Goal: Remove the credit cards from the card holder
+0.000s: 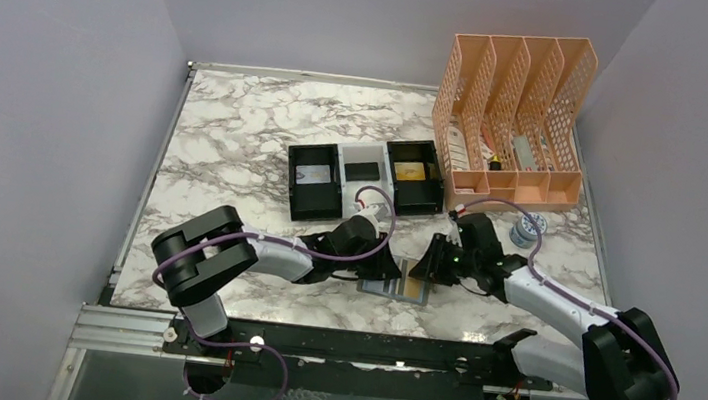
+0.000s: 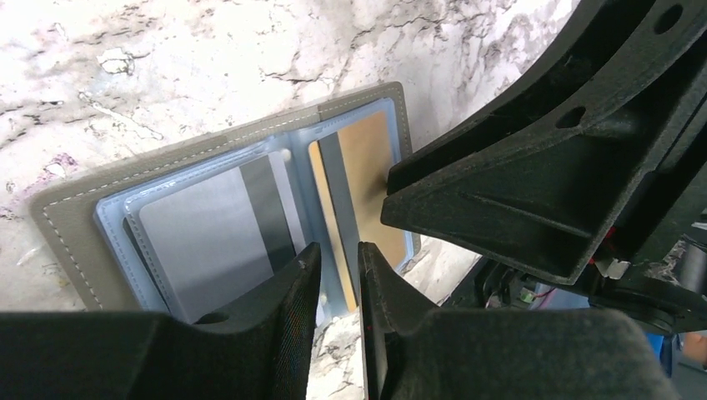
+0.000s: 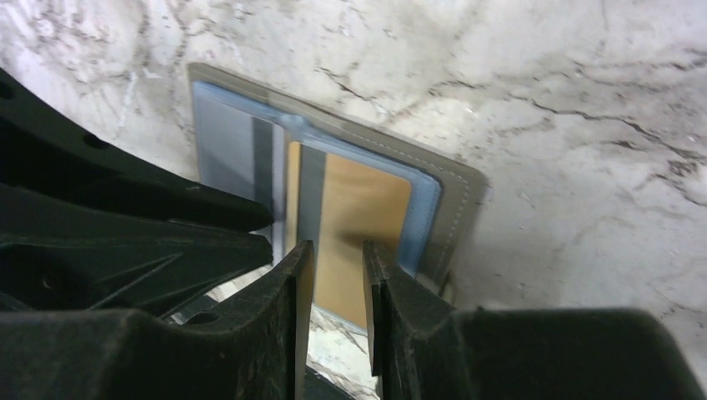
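Observation:
The card holder (image 1: 400,288) lies open on the marble near the front middle, grey-taupe border (image 2: 83,217) (image 3: 454,196) round blue-grey sleeves. A grey card (image 2: 208,242) (image 3: 225,154) fills one panel and a gold-yellow credit card (image 2: 367,167) (image 3: 358,217) the other. My left gripper (image 1: 385,267) (image 2: 340,258) hovers over the holder's near edge by the fold, jaws a narrow slit apart with nothing between them. My right gripper (image 1: 431,266) (image 3: 338,258) stands over the gold card's panel, slightly open and empty; one of its fingertips (image 2: 392,185) rests at that card.
A black-and-white three-compartment tray (image 1: 364,183) sits just behind the grippers. A peach mesh file rack (image 1: 515,118) stands at the back right, with a small roll (image 1: 528,230) in front of it. The two grippers crowd each other over the holder.

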You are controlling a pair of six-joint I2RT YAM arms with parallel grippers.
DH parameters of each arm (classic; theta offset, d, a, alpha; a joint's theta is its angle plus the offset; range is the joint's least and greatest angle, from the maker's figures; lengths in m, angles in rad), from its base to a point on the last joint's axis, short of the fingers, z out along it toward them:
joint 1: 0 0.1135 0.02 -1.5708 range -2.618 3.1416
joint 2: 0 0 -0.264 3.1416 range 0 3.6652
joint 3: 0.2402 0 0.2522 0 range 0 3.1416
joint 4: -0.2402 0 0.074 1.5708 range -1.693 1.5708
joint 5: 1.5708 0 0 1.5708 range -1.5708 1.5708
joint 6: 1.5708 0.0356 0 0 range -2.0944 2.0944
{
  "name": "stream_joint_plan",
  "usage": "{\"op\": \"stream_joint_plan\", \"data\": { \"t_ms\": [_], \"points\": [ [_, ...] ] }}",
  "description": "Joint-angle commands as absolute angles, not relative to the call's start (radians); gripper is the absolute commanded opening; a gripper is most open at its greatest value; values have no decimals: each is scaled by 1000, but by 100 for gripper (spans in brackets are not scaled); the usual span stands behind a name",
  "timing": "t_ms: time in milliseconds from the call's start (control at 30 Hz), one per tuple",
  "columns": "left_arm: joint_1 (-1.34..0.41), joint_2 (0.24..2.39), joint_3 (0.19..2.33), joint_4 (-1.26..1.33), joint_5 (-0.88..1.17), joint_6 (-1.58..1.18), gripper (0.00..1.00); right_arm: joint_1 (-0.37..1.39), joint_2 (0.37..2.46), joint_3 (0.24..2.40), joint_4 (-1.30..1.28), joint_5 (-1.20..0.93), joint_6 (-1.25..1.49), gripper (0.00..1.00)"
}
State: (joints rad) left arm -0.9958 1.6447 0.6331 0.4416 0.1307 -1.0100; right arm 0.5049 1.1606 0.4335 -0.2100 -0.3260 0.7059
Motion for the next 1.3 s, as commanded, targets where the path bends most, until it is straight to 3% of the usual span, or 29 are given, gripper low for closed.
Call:
{"op": "stream_joint_plan", "data": {
  "t_ms": [0, 433, 867, 1267],
  "points": [
    [-992, 1683, 652, 465, 156, -1011, 27, 511, 1157, 396, -218, -252, 726, 29],
    [-992, 1766, 692, 480, 202, -1019, 25, 511, 1166, 380, -229, -226, 718, 29],
    [-992, 1677, 645, 511, 160, -1032, 0, 510, 1166, 362, -225, -179, 725, 29],
    [-982, 1623, 597, 509, 142, -1039, 0, 511, 1166, 370, -223, -183, 723, 29]
  ]
}}
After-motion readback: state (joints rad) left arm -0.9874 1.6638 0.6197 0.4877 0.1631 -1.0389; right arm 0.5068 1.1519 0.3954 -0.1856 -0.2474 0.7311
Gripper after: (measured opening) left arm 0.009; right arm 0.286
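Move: The tan card lies in the right leaf of the open card holder, its middle about 4 cm to the left hand's right, 1 cm ahead and 2 cm below. The silver card in the other leaf is roughly 3 cm to this hand's left, level with it and 2 cm lower. The black-and-white tray stands about 20 cm ahead and 8 cm left. From the right hand, the tan card is nearly straight below, some 2 cm down and 1 cm left. The tan card's left edge is what the left hand works on: its parted fingers sink about 1.5 cm, slide some 1 cm right into that edge, shut on it, then lift about 1.5 cm and ease back left. Meanwhile the right hand, fingers still parted, settles about 1 cm down and right onto the right leaf, then stays there holding it down. ##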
